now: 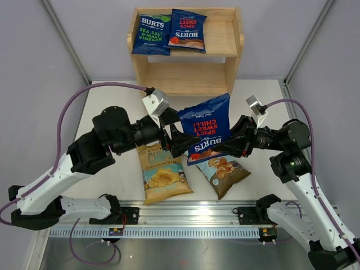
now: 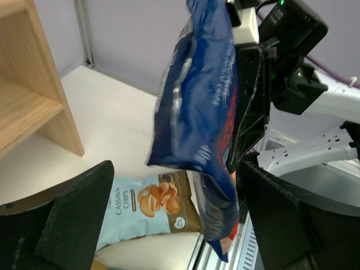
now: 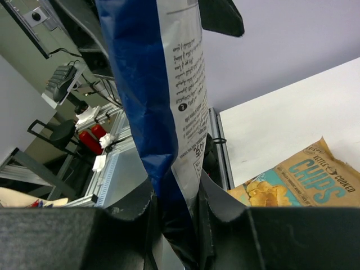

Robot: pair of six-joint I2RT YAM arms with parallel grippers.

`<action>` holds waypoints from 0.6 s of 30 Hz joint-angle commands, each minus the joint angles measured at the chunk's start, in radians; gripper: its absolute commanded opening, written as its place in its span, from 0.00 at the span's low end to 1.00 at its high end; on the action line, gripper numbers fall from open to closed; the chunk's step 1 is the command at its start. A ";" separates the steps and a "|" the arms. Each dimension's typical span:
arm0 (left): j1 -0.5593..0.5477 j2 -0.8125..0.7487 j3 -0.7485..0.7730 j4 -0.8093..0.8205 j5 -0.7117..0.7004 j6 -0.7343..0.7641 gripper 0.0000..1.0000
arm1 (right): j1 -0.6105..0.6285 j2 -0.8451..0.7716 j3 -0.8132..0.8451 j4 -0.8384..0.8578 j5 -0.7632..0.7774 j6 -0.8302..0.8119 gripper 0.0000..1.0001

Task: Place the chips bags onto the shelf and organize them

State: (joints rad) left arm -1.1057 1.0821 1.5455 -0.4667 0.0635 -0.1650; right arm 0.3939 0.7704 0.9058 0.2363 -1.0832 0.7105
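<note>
A dark-blue Burts chips bag (image 1: 206, 125) hangs in the air over the table's middle, its lower end pinched in my shut right gripper (image 1: 216, 147). The right wrist view shows that bag (image 3: 163, 84) standing up out of the shut gripper (image 3: 181, 222). My left gripper (image 1: 177, 130) stands wide open at the bag's left edge, its fingers (image 2: 62, 225) apart from the bag (image 2: 197, 90). Two more Burts bags (image 1: 152, 34) (image 1: 187, 30) lie on the top tier of the wooden shelf (image 1: 185, 76). A tan-yellow chips bag (image 1: 163, 174) and a light-blue and brown bag (image 1: 226, 171) lie flat on the table.
The shelf's lower tier (image 1: 188, 79) holds nothing. A metal rail (image 1: 185, 216) with both arm bases runs along the near table edge. Grey walls close in the table at the back and sides. The shelf's side panel (image 2: 34, 84) shows at left in the left wrist view.
</note>
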 commanded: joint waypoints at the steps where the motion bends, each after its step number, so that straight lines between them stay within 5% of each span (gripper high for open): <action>1: 0.023 -0.007 -0.031 0.013 0.108 -0.007 0.87 | 0.005 0.019 0.068 -0.038 -0.070 -0.019 0.19; 8: 0.070 -0.022 -0.125 0.169 0.309 -0.111 0.38 | 0.006 0.037 0.127 -0.147 -0.110 -0.088 0.23; 11: 0.090 -0.033 -0.172 0.230 0.344 -0.166 0.26 | 0.006 0.030 0.139 -0.190 -0.081 -0.120 0.30; 14: 0.118 -0.066 -0.218 0.313 0.337 -0.238 0.15 | 0.006 0.018 0.137 -0.219 -0.031 -0.138 0.47; 18: 0.165 -0.128 -0.330 0.430 0.264 -0.374 0.11 | 0.006 -0.005 0.139 -0.298 0.061 -0.186 0.83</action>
State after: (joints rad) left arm -0.9710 1.0142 1.2694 -0.2031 0.3546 -0.4068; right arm 0.3943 0.7898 0.9985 -0.0078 -1.1015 0.5774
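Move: The upright spicy chilli bag, still pinched at its lower corner by the right hand, has its middle about 5 cm to the left hand's right, level fore and aft and 3 cm lower. From the right hand, that middle is 2 cm ahead, 3 cm left and 3 cm up. On the table some 40 cm below the left hand, both 7 cm ahead, lie the kettle chips bag, 10 cm left, and the cassava bag, 15 cm right. Left hand sinks nearly 4 cm and pinches the spicy chilli bag's left edge, then the right fingers open. ##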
